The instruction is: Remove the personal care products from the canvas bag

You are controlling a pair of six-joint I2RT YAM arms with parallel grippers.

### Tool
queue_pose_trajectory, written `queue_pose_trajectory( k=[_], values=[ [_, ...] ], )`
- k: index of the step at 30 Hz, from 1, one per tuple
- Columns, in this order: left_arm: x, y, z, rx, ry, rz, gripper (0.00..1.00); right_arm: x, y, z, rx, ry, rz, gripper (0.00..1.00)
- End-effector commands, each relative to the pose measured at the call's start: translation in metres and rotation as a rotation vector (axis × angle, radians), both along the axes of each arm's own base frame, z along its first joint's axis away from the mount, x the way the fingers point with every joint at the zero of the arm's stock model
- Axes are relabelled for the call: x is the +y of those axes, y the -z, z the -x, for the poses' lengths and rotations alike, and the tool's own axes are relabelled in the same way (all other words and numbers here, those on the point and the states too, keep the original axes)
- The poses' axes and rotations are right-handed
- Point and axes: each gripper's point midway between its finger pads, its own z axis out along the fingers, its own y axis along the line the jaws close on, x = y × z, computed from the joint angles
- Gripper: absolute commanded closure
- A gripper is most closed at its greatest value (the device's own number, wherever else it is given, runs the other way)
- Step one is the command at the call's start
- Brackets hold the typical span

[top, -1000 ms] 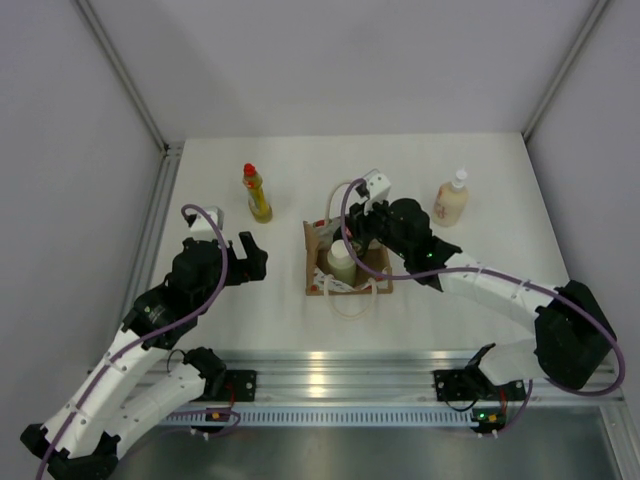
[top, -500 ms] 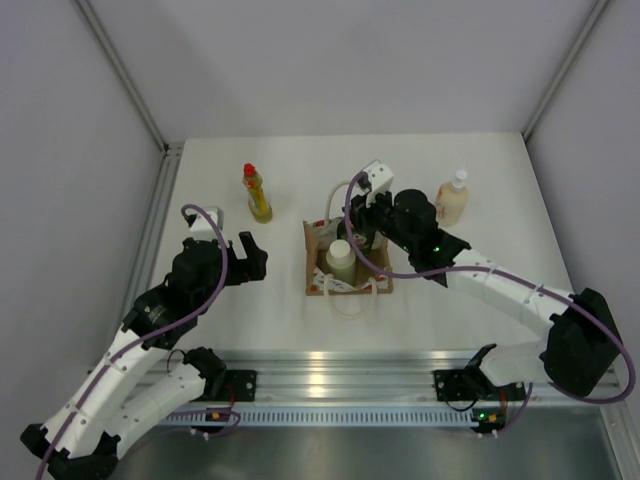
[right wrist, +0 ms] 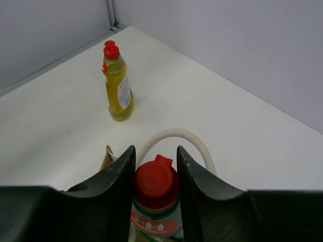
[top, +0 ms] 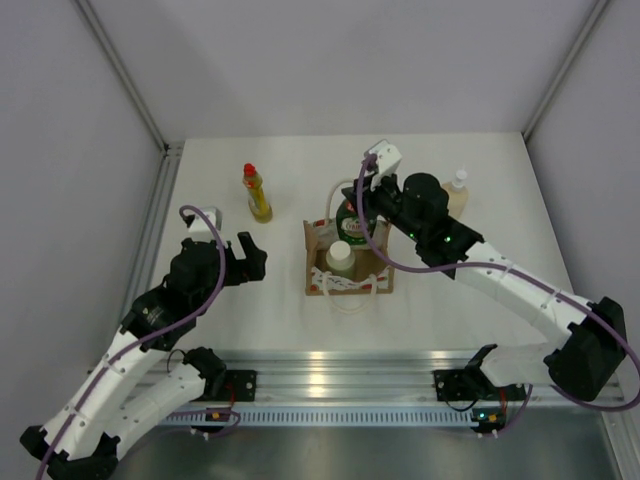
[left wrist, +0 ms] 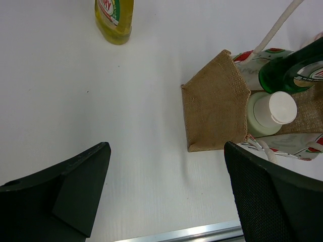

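The tan canvas bag (top: 313,256) (left wrist: 214,107) stands mid-table. My right gripper (top: 366,203) (right wrist: 155,153) is shut on the red cap of the dark green bottle (top: 351,222) (right wrist: 155,182) (left wrist: 280,74), which it holds upright, partly above the bag's far end. A pale bottle with a white cap (top: 340,258) (left wrist: 274,110) stands inside the bag. On the table to the far left stands the slim yellow bottle (top: 258,193) (right wrist: 118,84) (left wrist: 114,17). The cream bottle (top: 456,191) stands at the right, half hidden by my right arm. My left gripper (top: 245,258) (left wrist: 166,147) hangs open left of the bag.
One cream loop handle (right wrist: 174,135) arches just behind the green bottle's cap, and the other (top: 352,301) lies on the table in front of the bag. Grey walls enclose the table on three sides. A metal rail (top: 330,365) runs along the near edge.
My right gripper has risen straight up, lifting the dark green bottle up out of the bag. The left arm has barely moved.
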Motion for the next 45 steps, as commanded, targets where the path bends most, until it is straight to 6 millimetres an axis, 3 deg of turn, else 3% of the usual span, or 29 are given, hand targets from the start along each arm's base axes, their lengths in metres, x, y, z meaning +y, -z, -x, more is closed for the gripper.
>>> queue_pose_trajectory(
  k=[1,13,22,31,38,42,44,45],
  values=[
    [0.001,-0.002,0.000,-0.011,0.001,-0.003,0.02,-0.008,-0.123,0.020,-0.241,-0.020,-0.194,1.00],
    [0.002,-0.002,0.001,-0.013,0.001,-0.001,0.02,-0.041,-0.157,0.017,-0.258,0.128,-0.224,1.00],
    [0.002,-0.003,0.001,-0.016,0.001,0.005,0.02,-0.086,-0.160,0.005,-0.225,0.324,-0.253,1.00],
    [0.002,-0.004,0.002,-0.019,0.002,0.010,0.02,-0.140,-0.133,-0.009,-0.205,0.530,-0.219,1.00],
    [0.001,-0.003,0.001,-0.014,0.004,0.010,0.02,-0.190,-0.092,-0.024,-0.157,0.646,-0.246,1.00],
    [0.001,-0.003,0.001,-0.013,0.006,0.008,0.02,-0.205,-0.075,-0.023,-0.180,0.648,-0.262,1.00],
    [0.000,-0.002,0.001,-0.008,0.008,0.006,0.02,-0.211,-0.052,-0.024,-0.175,0.659,-0.237,1.00],
    [0.000,-0.002,0.001,-0.008,0.008,0.008,0.02,-0.214,-0.056,-0.024,-0.190,0.664,-0.244,1.00]
  ],
)
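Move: The right gripper holds the red-capped green bottle upright over the bag. The free table spot it is taken to lies about 22 cm to the right, 3 cm ahead and 31 cm below the hand. The pump bottle stands about 27 cm right and 14 cm ahead, the canvas bag's middle 3 cm back and directly below, the white-capped bottle 7 cm back and 3 cm left. The spot is some 51 cm right and 15 cm ahead of the left gripper. Keep the right gripper shut on the bottle's red cap and raise it about 8 cm up out of the bag, then swing it right some 21 cm and slightly forward over the open table towards the pump bottle. Turn the wrist about 40 degrees clockwise on the way, until the fingers point straight ahead, and sink nearly 10 cm over the last stretch. ##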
